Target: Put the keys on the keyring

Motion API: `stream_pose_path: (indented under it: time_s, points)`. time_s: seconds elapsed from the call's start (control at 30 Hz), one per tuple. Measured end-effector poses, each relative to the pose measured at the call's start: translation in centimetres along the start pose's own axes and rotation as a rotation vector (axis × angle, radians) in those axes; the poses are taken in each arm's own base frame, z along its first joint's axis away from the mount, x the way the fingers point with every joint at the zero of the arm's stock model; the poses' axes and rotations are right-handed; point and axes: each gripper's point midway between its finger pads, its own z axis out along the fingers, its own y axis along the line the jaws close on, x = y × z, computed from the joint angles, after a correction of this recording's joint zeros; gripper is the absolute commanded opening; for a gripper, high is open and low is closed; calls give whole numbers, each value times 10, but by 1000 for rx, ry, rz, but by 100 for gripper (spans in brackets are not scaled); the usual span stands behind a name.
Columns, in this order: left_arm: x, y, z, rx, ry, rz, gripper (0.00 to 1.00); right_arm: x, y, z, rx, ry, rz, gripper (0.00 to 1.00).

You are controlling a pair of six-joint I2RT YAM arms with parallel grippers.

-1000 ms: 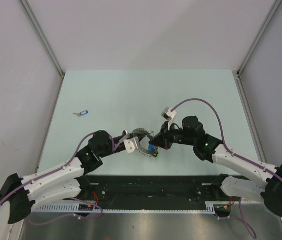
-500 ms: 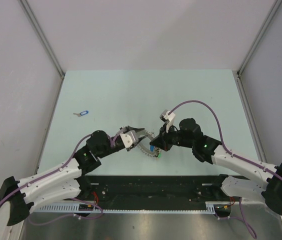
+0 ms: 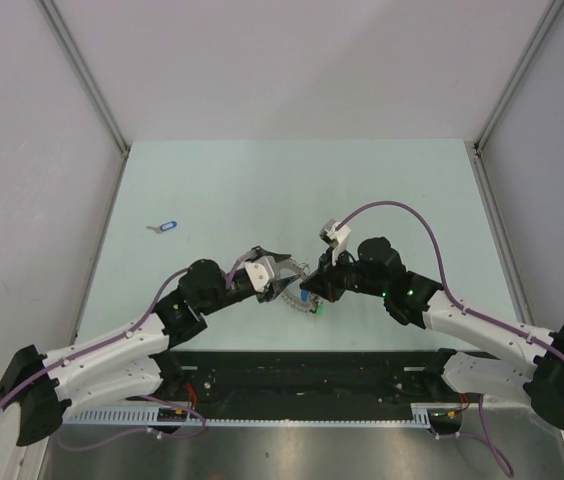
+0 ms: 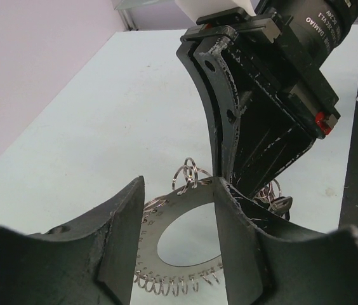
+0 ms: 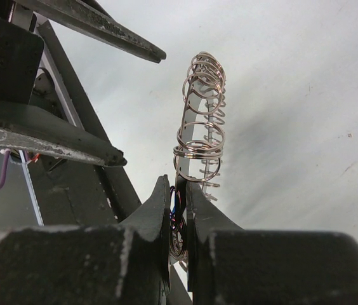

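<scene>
The keyring [image 4: 178, 211] is a flat silver disc with a hole and small wire loops round its rim. My right gripper [image 5: 178, 189] is shut on its edge and holds it upright; it shows edge-on [image 5: 199, 121] in the right wrist view. A blue key head [image 5: 174, 202] sits between the right fingers. In the top view the right gripper [image 3: 310, 288] meets the left gripper [image 3: 284, 270] at the ring [image 3: 293, 297]. My left gripper [image 4: 179, 185] is open, one finger either side of the ring. A blue-headed key [image 3: 166, 226] lies alone on the table, far left.
The pale green table [image 3: 382, 190] is walled by grey panels at the left, back and right. A black strip and the arm bases run along its near edge [image 3: 292, 375]. The right arm's purple cable [image 3: 392, 206] loops above its wrist.
My left wrist has turned and its jaws have opened, so they now straddle the ring. My right gripper has shifted slightly left, still clamped on the ring.
</scene>
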Motion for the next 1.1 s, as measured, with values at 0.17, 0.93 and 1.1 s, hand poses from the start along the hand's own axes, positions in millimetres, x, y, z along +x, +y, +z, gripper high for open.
stream_pose_path:
  time_s: [0.17,0.93,1.1]
  points:
    - [2,4,0,-34,9,-38,62,4,-8,3,26,12,23,0]
    - [-4,117,-72,-549,240,-217,83,46,-118,19,235,74,558,41]
    - [5,132,-84,-589,282,-241,84,105,-145,1,395,210,656,61]
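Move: Far out to the left lies the loose blue key, about 34 cm left of the left hand, 22 cm farther out and some 21 cm below. The held keyring's middle is 2 cm right of that hand, 1 cm back and 5 cm below. The right hand, with the keyring's middle 4 cm to its left at its own level, takes it to bare table 6 cm straight ahead and 15 cm below. Lowering the held keyring towards the table, the right hand travels forward and down, then on down and to the right, some 14 cm lower in all, tipping downward and turning clockwise; late on its fingers open and let go. Meanwhile the already part-open left hand leaves the keyring, opens wide and swings about 13 cm left and 8 cm forward towards the loose blue key, turning some 35 degrees counter-clockwise. ##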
